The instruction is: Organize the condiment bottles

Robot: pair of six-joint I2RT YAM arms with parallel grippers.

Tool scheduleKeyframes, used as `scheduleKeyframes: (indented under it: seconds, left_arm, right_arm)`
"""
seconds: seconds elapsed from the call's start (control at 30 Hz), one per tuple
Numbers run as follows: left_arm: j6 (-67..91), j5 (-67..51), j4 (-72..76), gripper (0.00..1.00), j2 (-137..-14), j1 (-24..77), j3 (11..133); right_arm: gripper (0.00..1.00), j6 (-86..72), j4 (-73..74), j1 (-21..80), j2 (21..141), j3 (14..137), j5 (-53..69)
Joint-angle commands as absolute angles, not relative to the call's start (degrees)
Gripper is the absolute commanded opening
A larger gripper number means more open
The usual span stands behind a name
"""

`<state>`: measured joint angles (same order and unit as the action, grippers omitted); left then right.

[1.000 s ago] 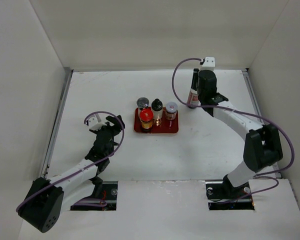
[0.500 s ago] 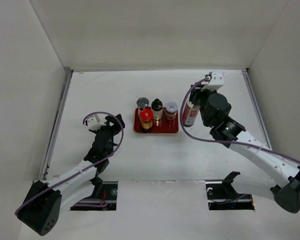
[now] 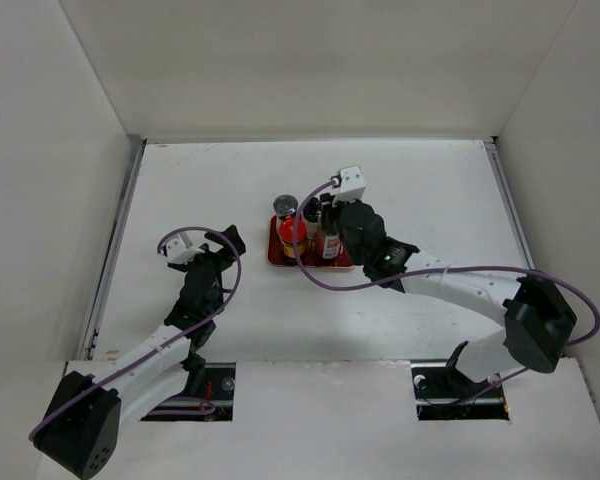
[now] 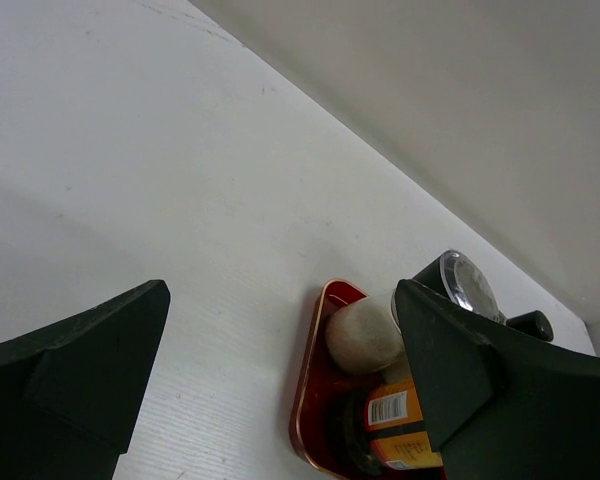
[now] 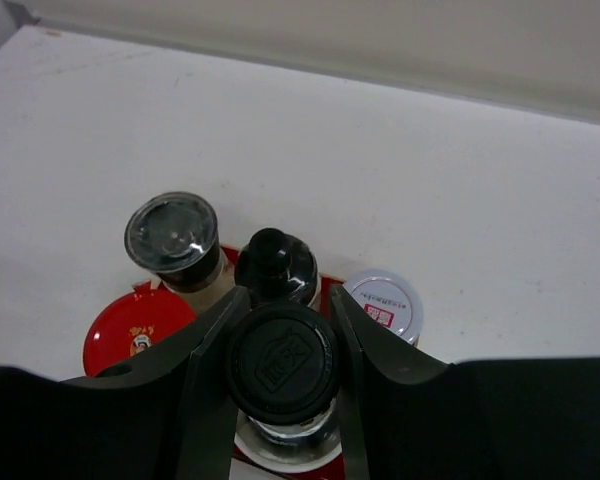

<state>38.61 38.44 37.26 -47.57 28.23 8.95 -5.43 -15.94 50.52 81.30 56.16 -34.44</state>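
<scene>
My right gripper [image 5: 283,365] is shut on the black cap of the tall clear bottle [image 3: 330,244], which has a red-white label. It holds the bottle upright over the near right part of the red tray [image 3: 280,258]; I cannot tell whether the bottle's base touches the tray. On the tray stand a clear-lidded shaker [image 5: 172,232], a black-capped bottle [image 5: 275,262], a white-lidded jar [image 5: 383,303] and a red-capped jar [image 5: 135,330]. My left gripper [image 3: 223,244] is open and empty, left of the tray and apart from it; its wrist view shows the tray's corner [image 4: 315,400].
White walls close in the table on the left, back and right. The right arm [image 3: 450,285] stretches across the table from its base to the tray. A metal strip [image 3: 115,250] runs along the table's left edge.
The right arm has swung left, carrying the tall bottle from the back right of the table to over the tray. The left gripper's jaws have opened wider.
</scene>
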Motion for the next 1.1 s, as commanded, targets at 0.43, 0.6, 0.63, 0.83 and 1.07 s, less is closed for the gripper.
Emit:
scheduleKeyframes:
  seconds: [0.43,0.6,0.63,0.83,1.07]
  left_arm:
    - [39.11,38.41,39.55,1.00,-49.31,27.81,9.32]
    - [39.29,38.32,39.46,1.00,-49.13,27.55,9.32]
    - [39.29,38.15,39.46,1.00,-49.13,27.73,9.49]
    - [39.55,35.25,39.46,1.00,-50.80,27.46,10.63]
    - [40.78,32.79,34.03,1.00,-57.39,25.80,15.11]
  right_arm:
    - [0.65,-5.10,-30.67,51.37,84.55,57.49,-36.65]
    - [0.92,-5.36,-29.88,51.63,81.75,56.25,-37.18]
    - [0.96,-5.27,-29.71,51.72,80.69,55.99,-37.18]
    - [1.00,-6.41,-29.00,51.81,70.33,51.69,-40.68]
    - [1.00,-16.59,-31.47,47.07,54.42,34.21,-49.48]
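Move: The right hand holds the tall clear bottle by its neck; its spot in the tray is about 1 cm ahead, 2 cm left and some 20 cm below. Around it from this hand, the red-capped jar sits 9 cm left and 1 cm ahead, the black-capped bottle 8 cm ahead and 4 cm left, the white-lidded jar 7 cm ahead and 3 cm right. From the left hand that spot lies roughly 25 cm right, 5 cm ahead and 12 cm lower. Ease the right gripper, still holding the clear bottle's neck, about 2 cm forward-left and slightly down into the tray's gap. Open wide to let go, lift while backing off, then sweep right, away from the tray, ending some 11 cm right and 8 cm higher, rolling the hand's left side up about 20 degrees. Meanwhile sink the empty, open left hand a few centimetres. ##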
